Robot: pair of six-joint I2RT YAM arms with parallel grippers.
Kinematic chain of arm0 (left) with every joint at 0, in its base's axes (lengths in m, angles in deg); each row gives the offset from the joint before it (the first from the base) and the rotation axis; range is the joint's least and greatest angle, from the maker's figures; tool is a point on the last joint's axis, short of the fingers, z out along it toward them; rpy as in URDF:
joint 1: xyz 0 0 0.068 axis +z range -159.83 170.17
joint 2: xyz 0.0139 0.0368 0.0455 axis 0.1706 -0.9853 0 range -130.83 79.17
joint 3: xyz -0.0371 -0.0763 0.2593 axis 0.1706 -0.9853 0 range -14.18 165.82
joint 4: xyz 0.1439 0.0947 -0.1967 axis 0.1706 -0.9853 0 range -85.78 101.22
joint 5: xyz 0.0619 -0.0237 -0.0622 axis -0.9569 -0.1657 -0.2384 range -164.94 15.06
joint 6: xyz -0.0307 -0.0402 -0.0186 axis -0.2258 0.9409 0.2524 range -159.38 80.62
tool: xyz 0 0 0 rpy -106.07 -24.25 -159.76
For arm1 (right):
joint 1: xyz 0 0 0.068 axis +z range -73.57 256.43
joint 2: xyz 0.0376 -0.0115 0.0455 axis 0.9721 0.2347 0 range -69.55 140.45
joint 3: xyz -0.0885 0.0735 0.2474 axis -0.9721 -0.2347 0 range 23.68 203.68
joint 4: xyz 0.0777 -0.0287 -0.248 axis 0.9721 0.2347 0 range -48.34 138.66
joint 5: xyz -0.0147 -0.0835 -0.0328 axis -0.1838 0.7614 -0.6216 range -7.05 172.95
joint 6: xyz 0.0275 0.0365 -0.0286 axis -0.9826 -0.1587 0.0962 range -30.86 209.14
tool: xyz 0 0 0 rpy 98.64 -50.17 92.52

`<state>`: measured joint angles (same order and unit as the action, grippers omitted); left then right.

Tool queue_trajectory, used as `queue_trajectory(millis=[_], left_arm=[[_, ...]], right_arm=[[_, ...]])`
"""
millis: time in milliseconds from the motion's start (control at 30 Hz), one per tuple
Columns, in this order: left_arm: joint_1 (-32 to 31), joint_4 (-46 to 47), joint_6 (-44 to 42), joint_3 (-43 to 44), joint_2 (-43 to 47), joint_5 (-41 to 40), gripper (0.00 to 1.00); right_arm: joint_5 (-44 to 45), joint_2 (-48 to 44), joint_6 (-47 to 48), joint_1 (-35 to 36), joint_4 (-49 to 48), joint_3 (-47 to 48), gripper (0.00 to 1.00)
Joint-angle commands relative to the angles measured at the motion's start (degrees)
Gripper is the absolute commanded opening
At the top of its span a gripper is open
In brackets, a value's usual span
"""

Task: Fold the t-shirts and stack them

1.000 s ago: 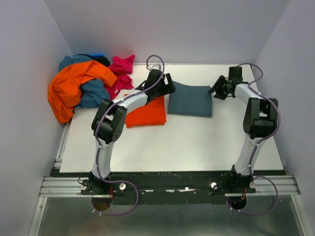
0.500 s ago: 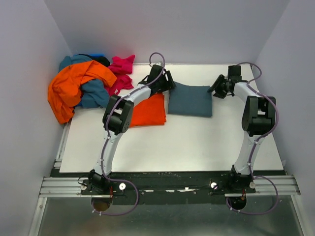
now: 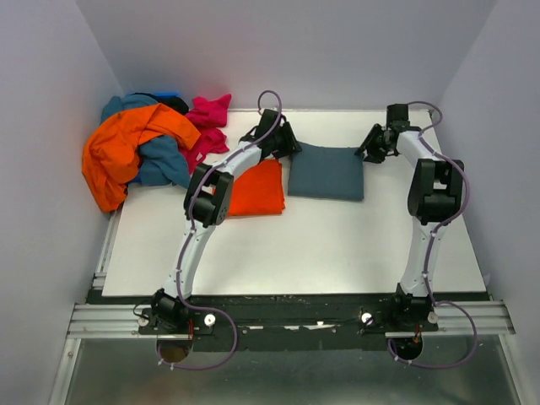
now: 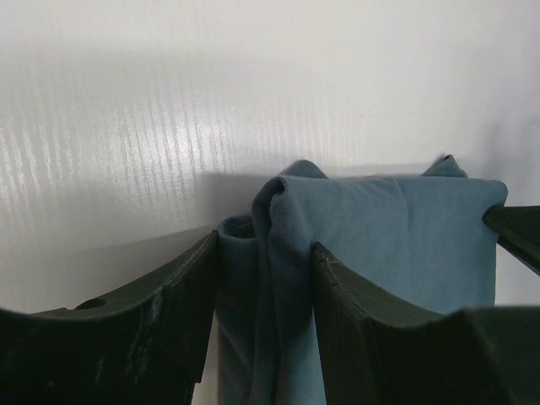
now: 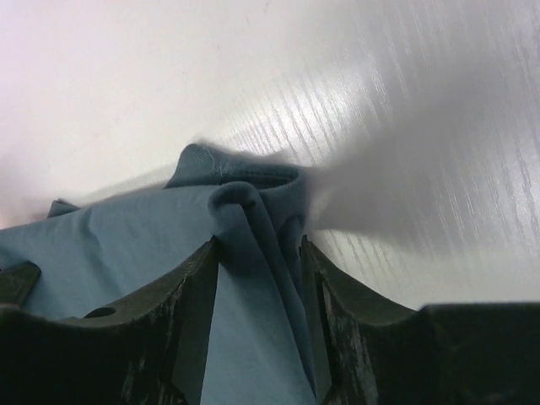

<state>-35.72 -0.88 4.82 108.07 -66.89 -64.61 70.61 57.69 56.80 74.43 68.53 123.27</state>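
Note:
A folded slate blue-grey t-shirt [image 3: 326, 171] lies flat at the table's middle back. My left gripper [image 3: 291, 145] is at its far left corner. In the left wrist view the jaws [image 4: 266, 245] are pressed on a bunched fold of that blue-grey cloth [image 4: 396, 228]. My right gripper [image 3: 365, 150] is at the far right corner, and its jaws [image 5: 260, 245] stand part open around a raised ridge of the same shirt [image 5: 126, 245]. A folded orange-red t-shirt [image 3: 257, 190] lies just left of it, partly under the left arm.
A loose heap of t-shirts sits at the back left corner: orange [image 3: 126, 143], teal-blue [image 3: 160, 160] and magenta pink [image 3: 207, 122]. White walls close in the table on the left, back and right. The arm bases stand on a rail [image 3: 287, 316] at the near edge.
The left gripper came down at the blue-grey shirt's far left corner and is closing on it. The right gripper edged onto the far right corner and closed a little.

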Motion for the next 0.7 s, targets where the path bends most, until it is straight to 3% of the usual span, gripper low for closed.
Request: queue_trajectory(millis=[0,100,367,500,567,667], left_arm=[[0.84,-1.53,1.76,0.44,-2.39,1.89,0.56],[1.28,1.72,2.99,-0.96,-2.56,3.81,0.37],[1.37,4.01,6.25,1.14,-4.94,7.07,0.37],[1.37,4.09,5.02,0.0,-3.53,6.2,0.37],[1.37,4.54,4.93,-0.7,-3.01,6.2,0.37],[1.37,4.45,4.75,-0.62,-2.92,6.37,0.36]], right_arm=[[3.46,3.1,0.26,1.21,7.31,5.61,0.5],[3.99,3.28,-0.09,1.38,7.75,5.96,0.47],[5.83,5.47,-1.06,2.0,12.14,10.53,0.48],[9.78,5.65,1.65,2.0,15.14,12.82,0.61],[10.14,4.86,3.94,2.0,14.09,12.04,0.78],[6.2,5.47,5.79,1.91,12.06,12.02,0.77]])
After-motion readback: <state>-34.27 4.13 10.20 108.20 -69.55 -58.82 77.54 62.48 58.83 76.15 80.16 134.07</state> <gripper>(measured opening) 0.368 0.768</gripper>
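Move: The folded blue t-shirt's far left corner already lies between the left hand's open fingers, about 1 cm ahead, level sideways, 2 cm below; the shirt's middle is roughly 10 cm right and 7 cm back. The orange t-shirt lies some 14 cm left and 14 cm back, the pink t-shirt about 27 cm left and 6 cm ahead. The blue shirt's far right corner is 2 cm ahead, 1 cm left and 2 cm below the right hand. Nearly on the spot, easing about 1 cm forward and down, the left hand quickly closes its fingers partway and pinches the blue t-shirt at its far left corner, rolling some 5–10 degrees, its left side dropping. The right hand stays within a centimetre of its place astride the far right corner, tilts and rolls slightly the same way, and late on spreads its fingers wider. ##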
